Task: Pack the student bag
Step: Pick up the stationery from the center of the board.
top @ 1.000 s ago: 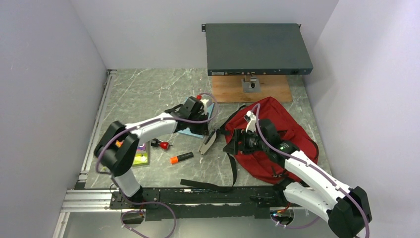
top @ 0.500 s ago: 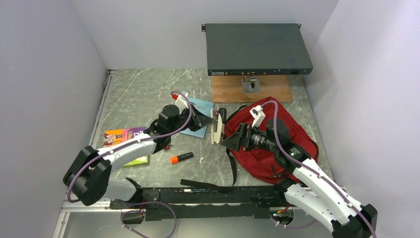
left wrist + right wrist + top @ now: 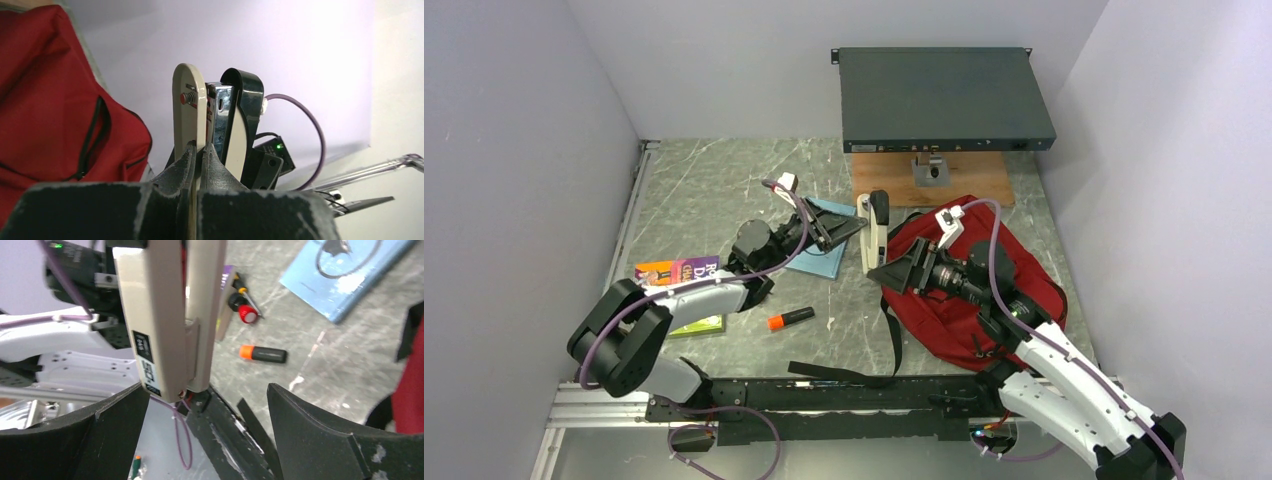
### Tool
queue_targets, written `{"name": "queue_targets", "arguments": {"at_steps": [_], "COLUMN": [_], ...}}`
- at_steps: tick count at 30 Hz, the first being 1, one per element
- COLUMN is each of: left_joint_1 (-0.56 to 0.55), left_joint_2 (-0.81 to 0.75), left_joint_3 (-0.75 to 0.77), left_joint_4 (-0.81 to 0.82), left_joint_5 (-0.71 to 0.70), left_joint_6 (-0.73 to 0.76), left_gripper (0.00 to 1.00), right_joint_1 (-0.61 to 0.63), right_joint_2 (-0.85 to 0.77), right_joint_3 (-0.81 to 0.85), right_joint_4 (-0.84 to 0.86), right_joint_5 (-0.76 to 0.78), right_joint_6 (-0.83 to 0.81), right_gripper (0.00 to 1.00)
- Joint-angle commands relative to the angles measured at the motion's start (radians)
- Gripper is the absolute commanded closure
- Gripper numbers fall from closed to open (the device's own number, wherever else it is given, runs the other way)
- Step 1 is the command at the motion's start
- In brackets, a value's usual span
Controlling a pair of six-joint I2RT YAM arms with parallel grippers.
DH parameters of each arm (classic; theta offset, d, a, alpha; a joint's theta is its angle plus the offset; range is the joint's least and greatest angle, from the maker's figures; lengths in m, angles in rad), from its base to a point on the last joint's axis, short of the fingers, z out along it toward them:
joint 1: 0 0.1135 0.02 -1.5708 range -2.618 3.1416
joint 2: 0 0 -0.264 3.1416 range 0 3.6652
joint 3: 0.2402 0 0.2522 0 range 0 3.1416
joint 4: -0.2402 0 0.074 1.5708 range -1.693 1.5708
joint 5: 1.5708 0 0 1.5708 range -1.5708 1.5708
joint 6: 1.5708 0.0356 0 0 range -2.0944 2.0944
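Observation:
The student bag is a dark red backpack lying right of centre, and its fabric also shows in the left wrist view. My left gripper is shut on the base plate of a beige and black stapler. The stapler stands upright in the air beside the bag's left edge. My right gripper is open, its fingers spread wide, with the stapler's lower end between them, close to the left finger.
A blue notebook, an orange marker and a colourful book lie on the marble table left of the bag. A red-capped tool lies near the marker. A dark rack box and wooden board stand behind. A black strap trails at the front.
My left arm has lifted the stapler off the table and carried it right and back, turning it upright. My right gripper has opened wider and closed in around the stapler's lower end.

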Motion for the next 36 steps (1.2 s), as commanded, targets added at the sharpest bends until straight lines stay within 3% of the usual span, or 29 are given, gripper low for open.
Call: {"name": "queue_targets", "arguments": {"at_steps": [1,9,18,22,29,36], "left_joint_1": [0.025,0.047,0.049,0.049,0.048,0.039], "left_joint_2": [0.001,0.089,0.139,0.164,0.160,0.103], "left_joint_3": [0.028,0.073,0.091,0.096,0.115,0.083], "left_joint_4": [0.215,0.408,0.481,0.521,0.485,0.396], "left_joint_5": [0.072,0.139,0.168,0.161,0.160,0.159], "left_joint_6": [-0.100,-0.229,-0.290,-0.306,-0.279,-0.211], "left_gripper": [1.00,1.00,1.00,1.00,1.00,1.00], "right_joint_1": [0.004,0.004,0.005,0.004,0.006,0.006], "right_joint_2": [-0.020,0.002,0.024,0.050,0.080,0.037], "right_joint_3": [-0.026,-0.080,-0.103,-0.134,-0.129,-0.121], "right_joint_4": [0.226,0.539,0.614,0.722,0.750,0.677], "right_joint_5": [-0.091,-0.082,-0.057,-0.073,-0.095,-0.078], "right_joint_6": [0.095,0.296,0.351,0.409,0.438,0.408], "right_gripper": [0.10,0.12,0.18,0.20,0.29,0.52]}}
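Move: The stapler is already held in the air, pinched near its middle by the left fingers, so its middle is only some 2 cm to the right and 1 cm back from the left hand. From the right hand its middle lies about 7 cm ahead, 3 cm left and 5 cm up, the near end closest to the open fingers. The blue book lies some 7 cm ahead, 15 cm left and 22 cm below the right hand; the red bag's middle is about 3 cm back, 19 cm right and 19 cm below. The right hand rises about 7 cm and drifts some 2 cm left to bring its open fingers around the near end of the stapler, tipping the fingertips up by about 25 degrees and then narrowing them from wide open to roughly half, one finger on either side of the body; a firm grip can't be made out yet. The left hand keeps its pinch on the stapler's middle and carries it up about 3 cm, turning slightly clockwise and rolling a little, then nearly holds still while the right fingers draw in. ##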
